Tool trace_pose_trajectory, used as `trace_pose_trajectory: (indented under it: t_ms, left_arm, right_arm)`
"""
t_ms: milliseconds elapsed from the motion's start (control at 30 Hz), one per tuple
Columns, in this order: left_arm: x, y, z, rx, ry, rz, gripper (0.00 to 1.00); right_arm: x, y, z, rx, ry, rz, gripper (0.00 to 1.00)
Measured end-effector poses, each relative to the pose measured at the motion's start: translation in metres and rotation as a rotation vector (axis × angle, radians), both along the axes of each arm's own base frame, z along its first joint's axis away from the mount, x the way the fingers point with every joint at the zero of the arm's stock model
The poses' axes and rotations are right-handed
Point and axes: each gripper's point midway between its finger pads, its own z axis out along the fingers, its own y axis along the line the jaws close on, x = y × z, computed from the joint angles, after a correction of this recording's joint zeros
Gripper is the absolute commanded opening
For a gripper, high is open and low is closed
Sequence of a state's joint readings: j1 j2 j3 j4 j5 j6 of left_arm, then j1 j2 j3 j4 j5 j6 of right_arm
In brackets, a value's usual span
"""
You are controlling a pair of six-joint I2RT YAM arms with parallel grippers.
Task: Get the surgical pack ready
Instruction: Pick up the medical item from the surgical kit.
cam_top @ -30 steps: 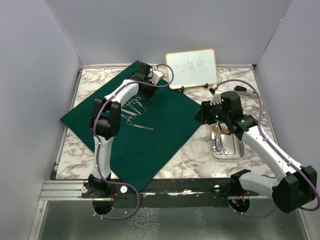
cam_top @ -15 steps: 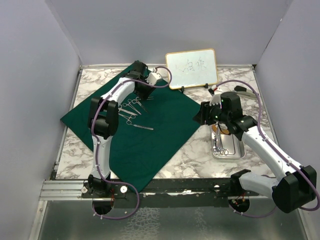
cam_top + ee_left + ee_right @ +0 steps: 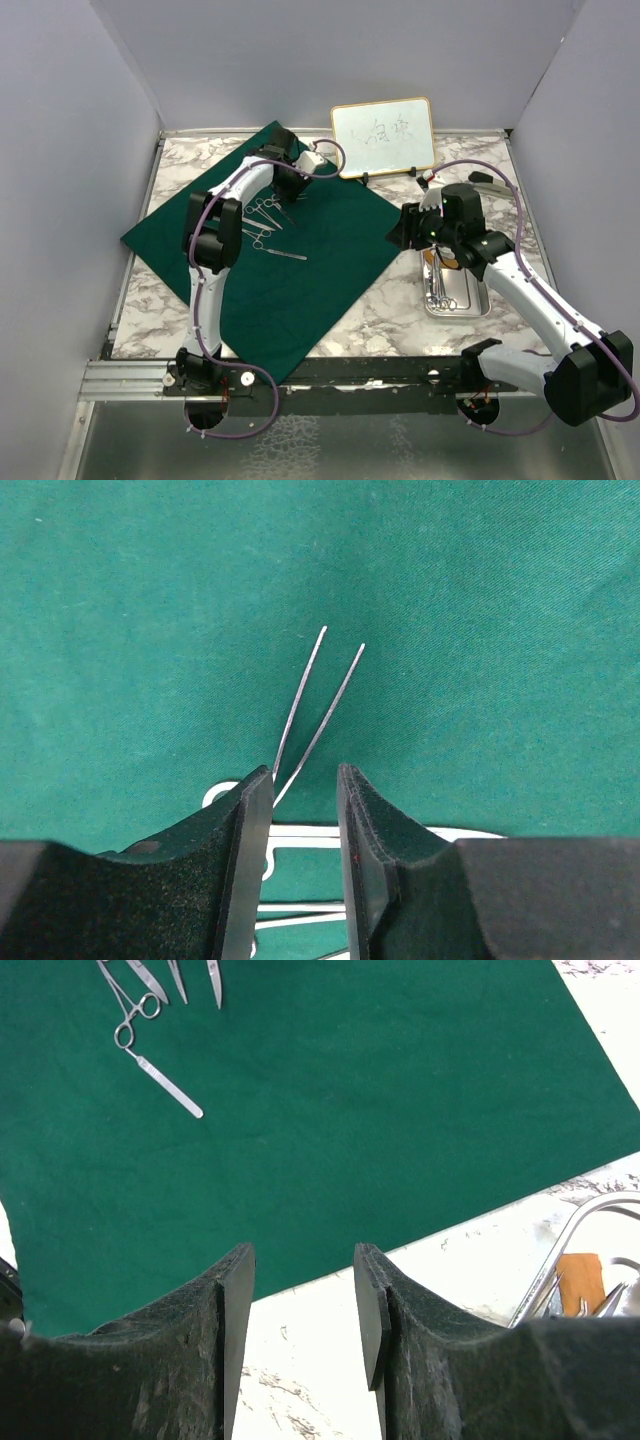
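The dark green cloth [image 3: 300, 290] lies diagonally across the left half of the marble table. Several silver scissor-like instruments [image 3: 265, 220] rest on its far part. My left gripper [image 3: 290, 190] hovers just beyond them, pointing down. In the left wrist view its jaws [image 3: 305, 785] stand narrowly apart, open, over a thin two-pronged instrument [image 3: 310, 700] lying on the cloth [image 3: 480, 630]. My right gripper [image 3: 400, 232] is open over the cloth's right edge [image 3: 350, 1110], with nothing between its fingers [image 3: 303, 1260]. The steel tray [image 3: 487, 305] sits to its right and holds more instruments [image 3: 440, 285].
A gold-framed whiteboard [image 3: 383, 135] stands at the back centre. Grey walls close in the left, right and back sides. The tray's rim [image 3: 560, 1250] shows at the right of the right wrist view, with an orange item [image 3: 580, 1270] inside.
The left gripper's jaws have narrowed and the wrist has shifted slightly over the instruments. The right arm has stayed still.
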State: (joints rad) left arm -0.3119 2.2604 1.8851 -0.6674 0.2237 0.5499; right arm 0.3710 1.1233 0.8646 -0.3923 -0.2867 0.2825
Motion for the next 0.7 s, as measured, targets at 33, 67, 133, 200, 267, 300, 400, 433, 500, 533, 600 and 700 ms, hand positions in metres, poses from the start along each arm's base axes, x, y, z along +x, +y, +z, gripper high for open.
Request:
trace_pose_trajectory:
  t_ms: [33, 67, 133, 200, 267, 300, 400, 433, 500, 533, 600, 700]
  left_arm:
    - [-0.001, 0.0, -0.004, 0.003, 0.008, -0.001, 0.33]
    - [-0.001, 0.0, -0.007, 0.005, 0.014, -0.002, 0.32]
    - [0.0, 0.0, -0.01, 0.01, 0.014, -0.006, 0.3]
    - [0.0, -0.001, -0.012, 0.012, 0.017, -0.007, 0.27]
    - [0.0, -0.001, -0.014, 0.013, 0.019, -0.009, 0.27]
    - [0.0, -0.001, -0.016, 0.015, 0.021, -0.009, 0.27]
    - [0.003, -0.002, -0.015, 0.014, 0.014, -0.01, 0.27]
    - [0.003, -0.002, -0.015, 0.015, 0.015, -0.01, 0.25]
    - [0.003, -0.002, -0.015, 0.015, 0.013, -0.01, 0.19]
    - [0.003, -0.002, -0.015, 0.016, 0.013, -0.009, 0.16]
    - [0.004, -0.002, -0.015, 0.017, 0.013, -0.006, 0.11]
    - [0.004, -0.001, -0.015, 0.018, 0.013, -0.001, 0.07]
  right_arm:
    - [0.0, 0.0, 0.0, 0.0, -0.001, 0.0, 0.45]
    - [0.0, 0.0, 0.0, 0.001, -0.001, 0.0, 0.45]
    - [0.0, 0.001, 0.0, 0.001, 0.0, 0.002, 0.44]
    - [0.0, 0.001, -0.001, 0.002, 0.001, 0.004, 0.44]
    - [0.0, 0.001, -0.001, 0.004, 0.003, 0.006, 0.44]
    - [0.0, 0.002, -0.001, 0.005, 0.003, 0.008, 0.44]
    - [-0.001, 0.002, -0.001, 0.007, 0.004, 0.012, 0.44]
    - [-0.001, 0.002, -0.001, 0.008, 0.005, 0.012, 0.44]
    - [-0.002, 0.002, -0.002, 0.008, 0.008, 0.014, 0.44]
    - [-0.002, 0.003, -0.003, 0.007, 0.011, 0.015, 0.44]
    - [-0.002, 0.003, -0.005, 0.006, 0.016, 0.016, 0.43]
    - [-0.002, 0.003, -0.006, 0.005, 0.021, 0.018, 0.43]
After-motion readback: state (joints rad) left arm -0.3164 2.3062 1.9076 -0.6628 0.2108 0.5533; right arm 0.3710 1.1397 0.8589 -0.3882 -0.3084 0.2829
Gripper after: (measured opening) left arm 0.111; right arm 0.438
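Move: The open tweezers lie on the cloth right under the left gripper, about 2 cm below it with their middle 1 cm to its left and their prongs pointing off to the right. Nearest are the upper scissors, about 4 cm back; the lower scissors, about 6 cm back and 4 cm left; and the scalpel, some 14 cm straight back. From the right gripper the tweezers are roughly 22 cm ahead, 27 cm left and 14 cm down. Lower the left gripper about 1.5 cm straight down over the tweezers and hold that height just above the cloth, with the wrist kept at its slant. Meanwhile bring the partly open fingers together until they are nearly shut, pinching the tweezers from both sides around the middle of their length, behind the prong tips. ##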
